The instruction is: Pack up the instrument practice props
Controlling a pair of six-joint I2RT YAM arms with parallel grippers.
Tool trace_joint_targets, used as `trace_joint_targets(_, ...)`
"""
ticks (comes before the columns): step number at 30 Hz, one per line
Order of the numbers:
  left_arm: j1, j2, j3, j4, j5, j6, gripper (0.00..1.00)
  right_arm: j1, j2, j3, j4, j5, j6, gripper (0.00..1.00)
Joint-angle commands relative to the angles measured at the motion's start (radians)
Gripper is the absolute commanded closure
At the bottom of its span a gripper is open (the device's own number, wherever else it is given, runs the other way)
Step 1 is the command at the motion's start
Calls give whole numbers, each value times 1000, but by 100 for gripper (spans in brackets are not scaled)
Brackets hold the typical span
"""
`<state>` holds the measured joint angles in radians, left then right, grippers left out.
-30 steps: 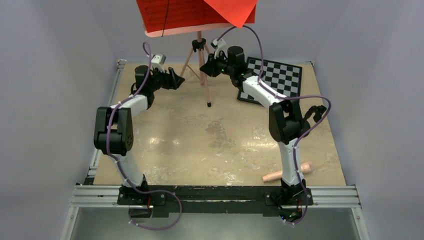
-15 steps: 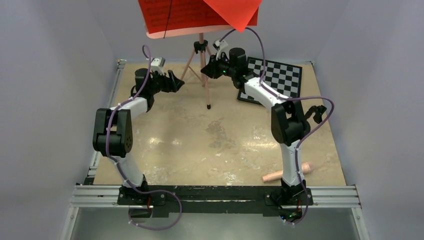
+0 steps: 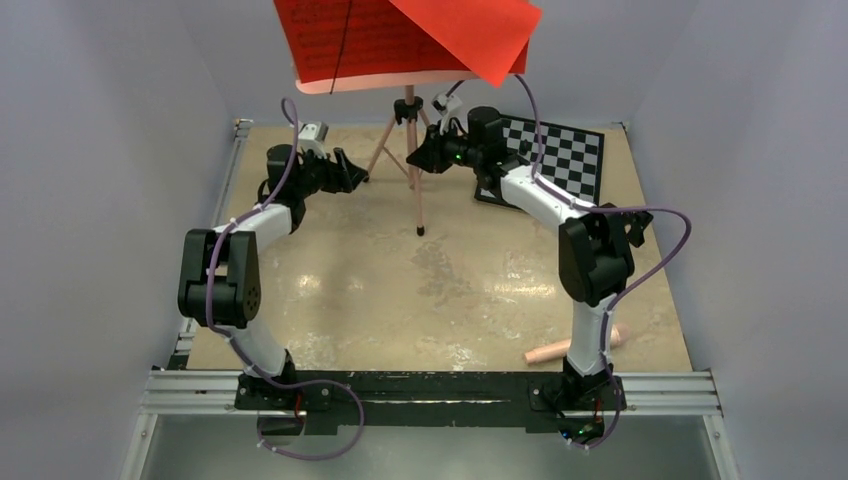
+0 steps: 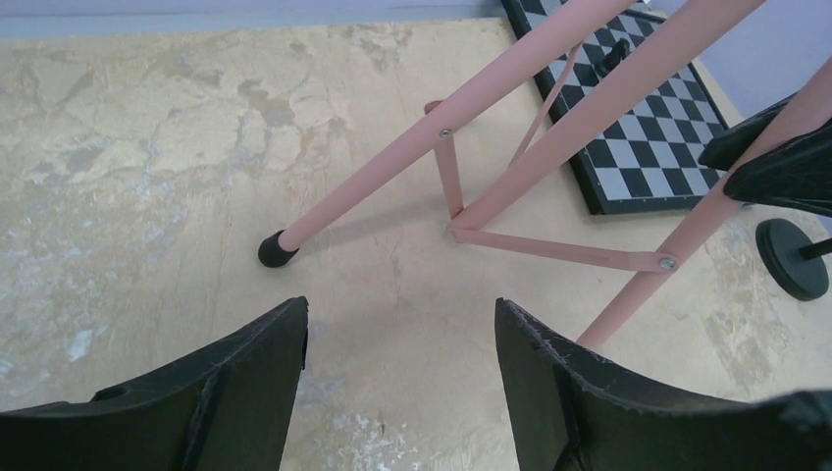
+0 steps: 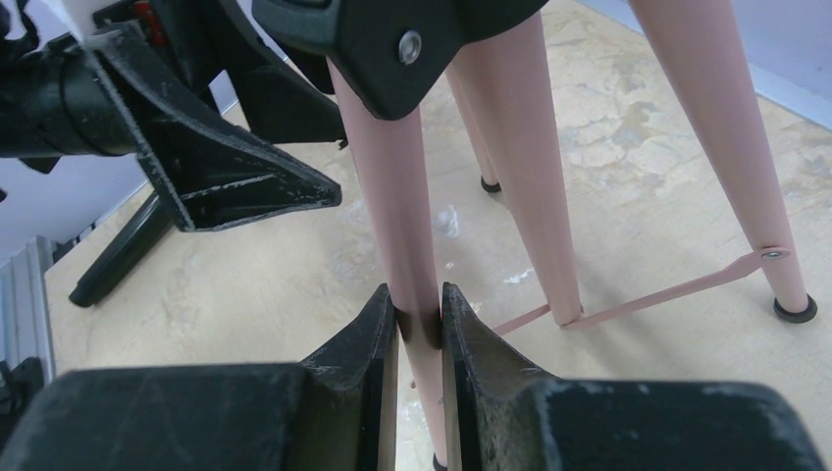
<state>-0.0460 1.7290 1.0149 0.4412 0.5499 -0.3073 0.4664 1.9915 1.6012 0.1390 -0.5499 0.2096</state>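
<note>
The pink tripod music stand (image 3: 414, 190) stands at the back of the table. Its tray edge (image 3: 340, 85) holds red sheet-music pages (image 3: 345, 40), and one loose red page (image 3: 470, 35) hangs skewed to the right. My right gripper (image 3: 418, 155) is shut on one pink leg (image 5: 407, 235) just below the black hub (image 5: 392, 29). My left gripper (image 3: 355, 175) is open and empty, left of the tripod, with the legs (image 4: 392, 177) ahead of it. The small round mic stand base (image 4: 793, 257) sits by the chessboard. I cannot make out the microphone.
The black-and-white chessboard (image 3: 565, 155) lies at the back right, with a small dark item (image 4: 613, 56) on it. A pale pink cylinder (image 3: 575, 345) lies near the right arm's base. Grey walls close in on both sides and the back.
The stand has shifted a little toward me and to the right, with my right gripper on its leg. The loose red page swung farther right. My left gripper drew slightly toward me.
</note>
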Motion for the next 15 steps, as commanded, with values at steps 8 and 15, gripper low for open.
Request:
trace_joint_targets(8,-2,-108,-81,-17,4,8,26,16,-181,-141,22,-148,117,100)
trace_joint_targets(15,-2,-159,-136,-71,15,30,26,17,-231,-207,25,-202,123,100)
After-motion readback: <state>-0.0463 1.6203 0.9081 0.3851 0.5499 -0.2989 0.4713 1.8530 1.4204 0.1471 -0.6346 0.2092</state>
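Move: The right hand already pinches the near leg of the music stand up near its hub, and the way back is open to the grey stain on the table, about 14 cm back, 5 cm right and 20 cm below. That leg's foot is some 6 cm back, 2 cm right and 20 cm down; the stand's left foot is 8 cm ahead and 10 cm left, equally low. For the open left hand, the pinched leg is roughly 12 cm right, level in reach and 5 cm higher. With its fingers still pinching the stand's near leg, the right hand goes on drawing the music stand straight back towards the bases and the grey stain, about 5 cm at an even height, the wrist turning only slightly counter-clockwise. The left hand goes back alongside, some 3.5 cm, and stays to the left of the legs with its fingers open and empty, not gripping the stand. ##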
